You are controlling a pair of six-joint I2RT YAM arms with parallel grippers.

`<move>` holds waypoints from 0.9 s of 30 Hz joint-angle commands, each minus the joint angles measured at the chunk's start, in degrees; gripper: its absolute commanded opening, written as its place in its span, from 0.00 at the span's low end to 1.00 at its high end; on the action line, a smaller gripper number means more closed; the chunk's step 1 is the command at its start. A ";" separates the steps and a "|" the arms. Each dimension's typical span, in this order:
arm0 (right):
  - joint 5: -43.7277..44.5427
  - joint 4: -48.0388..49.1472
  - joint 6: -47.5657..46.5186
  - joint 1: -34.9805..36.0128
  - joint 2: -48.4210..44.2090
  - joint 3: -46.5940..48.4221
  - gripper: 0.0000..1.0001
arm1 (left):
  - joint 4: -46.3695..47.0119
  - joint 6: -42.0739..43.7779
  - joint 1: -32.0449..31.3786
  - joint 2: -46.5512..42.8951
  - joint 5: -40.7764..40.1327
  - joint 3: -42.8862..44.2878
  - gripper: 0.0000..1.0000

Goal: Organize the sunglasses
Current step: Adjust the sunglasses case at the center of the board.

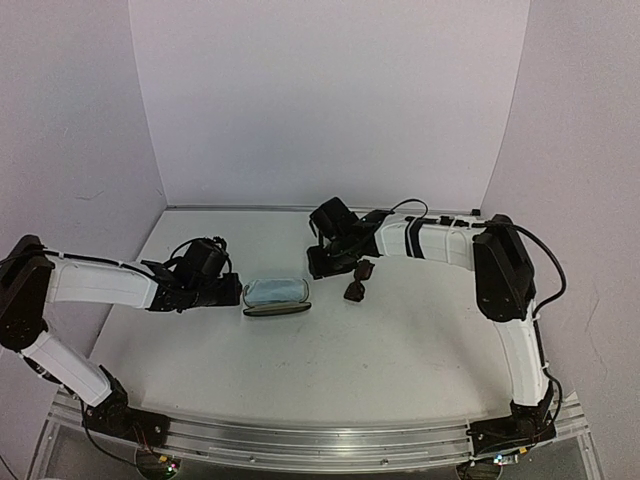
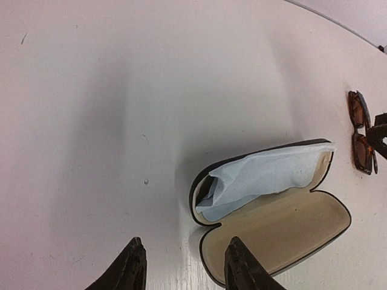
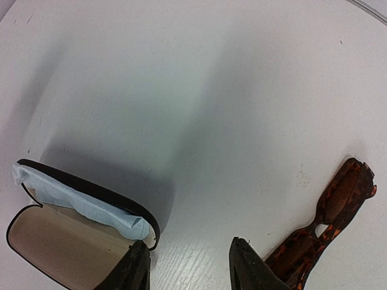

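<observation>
The sunglasses point(image 1: 357, 280), a folded tortoiseshell-brown pair, lie on the white table right of the open black oval case point(image 1: 277, 309). A light blue cloth point(image 1: 277, 291) lies in the case's far half. The near, tan-lined half point(image 2: 284, 226) holds nothing. My left gripper point(image 1: 236, 292) is open and empty at the case's left end; its fingers point(image 2: 130, 269) straddle that end. My right gripper point(image 1: 326, 264) is open and empty between case and sunglasses. In the right wrist view the sunglasses point(image 3: 329, 217) lie just outside the right finger point(image 3: 248, 269), and the case point(image 3: 54, 241) is at the left.
White walls stand at the back and on both sides of the table point(image 1: 400, 350). The right arm's forearm point(image 1: 430, 240) stretches across the back right. The table's near edge has a metal rail point(image 1: 300, 435).
</observation>
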 commanded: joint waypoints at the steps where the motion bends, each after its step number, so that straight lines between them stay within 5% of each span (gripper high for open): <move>1: 4.38 1.96 2.40 -0.51 -6.36 -2.48 0.46 | 0.45 0.10 -1.26 -4.54 -3.65 -0.10 0.45; 9: 9.09 0.15 7.56 -3.67 -9.34 -7.37 0.42 | 3.26 0.52 -1.70 -2.92 -2.65 -1.08 0.49; 16: 8.57 -0.92 10.45 -5.62 -7.61 -7.33 0.42 | 8.41 1.63 -0.42 -0.75 -3.99 0.10 0.68; 27: 7.92 -1.05 11.73 -6.65 -7.56 -7.89 0.42 | 13.06 10.10 6.49 3.29 12.55 4.42 0.73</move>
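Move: From the right hand, the sunglasses lie about 9 cm to the right, some 6 cm ahead and roughly 6 cm below; the open case with the blue cloth inside has its middle about 9 cm to this hand's left, 1 cm back and 5 cm below. From the left hand, the case's middle is about 8 cm to the right, 3 cm ahead and 5 cm below, with the sunglasses some 27 cm to the right and 9 cm ahead. The right hand leaves the case's right end and swings nearly level, about 8.5 cm to the right and 3 cm forward, turning some 20 degrees clockwise until its half-open fingers hover over the near part of the sunglasses, where it stops short of touching them. Beside the case's left end, the left hand, already clear, rises about 2 cm, sinks back a little, then slides some 3.5 cm forward while rising again, its fingers opening much wider and tipping up slightly. ##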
